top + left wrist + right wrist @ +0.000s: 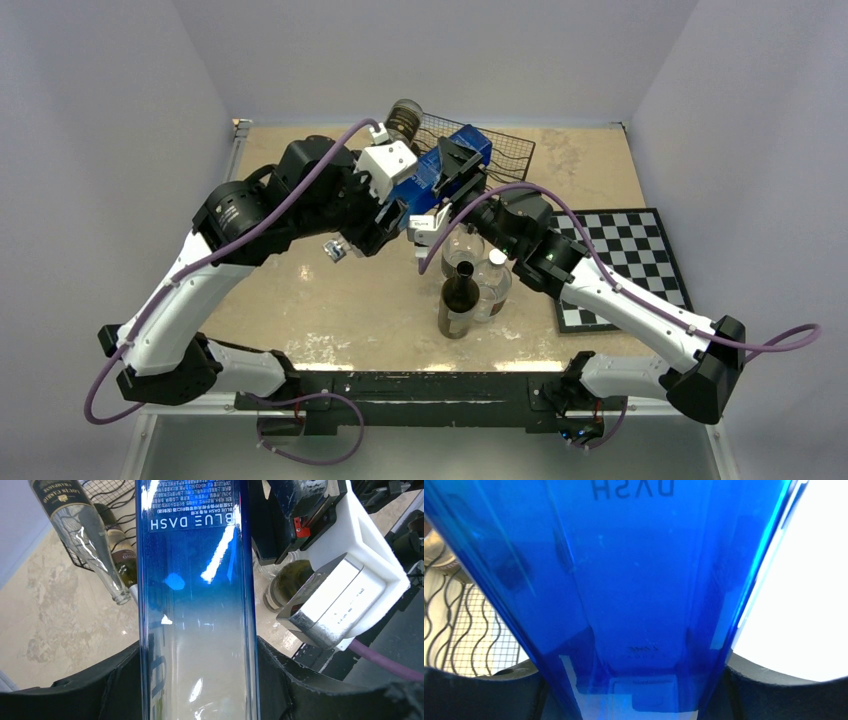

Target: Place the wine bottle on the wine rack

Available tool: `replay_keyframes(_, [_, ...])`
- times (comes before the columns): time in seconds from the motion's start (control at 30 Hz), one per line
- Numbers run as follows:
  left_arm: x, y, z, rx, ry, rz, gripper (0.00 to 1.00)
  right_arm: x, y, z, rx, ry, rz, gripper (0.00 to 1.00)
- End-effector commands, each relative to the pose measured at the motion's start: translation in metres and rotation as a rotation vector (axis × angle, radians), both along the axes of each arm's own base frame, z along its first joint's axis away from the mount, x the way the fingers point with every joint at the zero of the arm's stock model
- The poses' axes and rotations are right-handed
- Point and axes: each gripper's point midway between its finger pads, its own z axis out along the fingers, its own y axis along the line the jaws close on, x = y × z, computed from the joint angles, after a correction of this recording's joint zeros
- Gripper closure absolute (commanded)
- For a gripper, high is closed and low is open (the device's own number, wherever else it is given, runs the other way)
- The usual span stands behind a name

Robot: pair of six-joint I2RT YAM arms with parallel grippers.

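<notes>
The wine bottle [428,178] is a tall blue one marked BLUE DASH, held off the table between both arms, just in front of the wine rack [503,155]. My left gripper [198,647] is shut on the wine bottle [197,580] at its pale clear end, both fingers pressed to its sides. My right gripper [633,662] is shut on the deep blue part of the wine bottle [634,570]. In the top view my left gripper [398,200] and right gripper [458,165] sit close together. The rack's wavy black wires [464,625] show at left in the right wrist view.
A clear bottle [85,535] and a dark bottle [120,555] lie on the rack's left side. Three bottles [462,295] stand close together on the table below the grippers. A chessboard [625,265] lies at the right.
</notes>
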Motion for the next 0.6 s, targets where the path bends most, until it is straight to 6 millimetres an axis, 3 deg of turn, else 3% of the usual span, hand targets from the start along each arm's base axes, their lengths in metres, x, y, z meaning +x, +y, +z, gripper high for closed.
replay_keyframes(0.0, [0.026, 0.019, 0.050, -0.063, -0.277, 0.108, 1.00, -0.027, -0.030, 0.119, 0.448, -0.158, 0.039, 0.44])
replay_keyframes(0.17, [0.028, 0.028, 0.074, -0.133, -0.366, 0.150, 1.00, -0.023, -0.027, 0.116, 0.449, -0.155, 0.031, 0.30])
replay_keyframes(0.37, [0.034, 0.035, 0.086, -0.161, -0.412, 0.208, 1.00, -0.018, -0.021, 0.113, 0.423, -0.185, 0.020, 0.02])
replay_keyframes(0.57, [0.046, 0.044, 0.097, -0.171, -0.452, 0.304, 1.00, -0.014, -0.019, 0.109, 0.407, -0.179, 0.017, 0.01])
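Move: Both hands still grip the blue bottle in the air, the left nearer its neck, the right nearer its base. From the left hand the middle of the wine rack lies about 23 cm ahead, 9 cm right and 30 cm down. The clear wine bottle on the rack is roughly 26 cm ahead, almost in line; the standing white-capped bottle is some 6 cm ahead and 14 cm right. From the right hand, the rack's middle is about 15 cm ahead and 33 cm down. Upward with both hands: the right rises about 5 cm, rolling its left side up some 15 degrees, and from partway opens its fingers wide to let go of the blue bottle. The left keeps its grip on the bottle, climbs 3 to 4 cm while drifting left and finally forward, and tips its fingers up about 15 degrees, lifting the base end. ##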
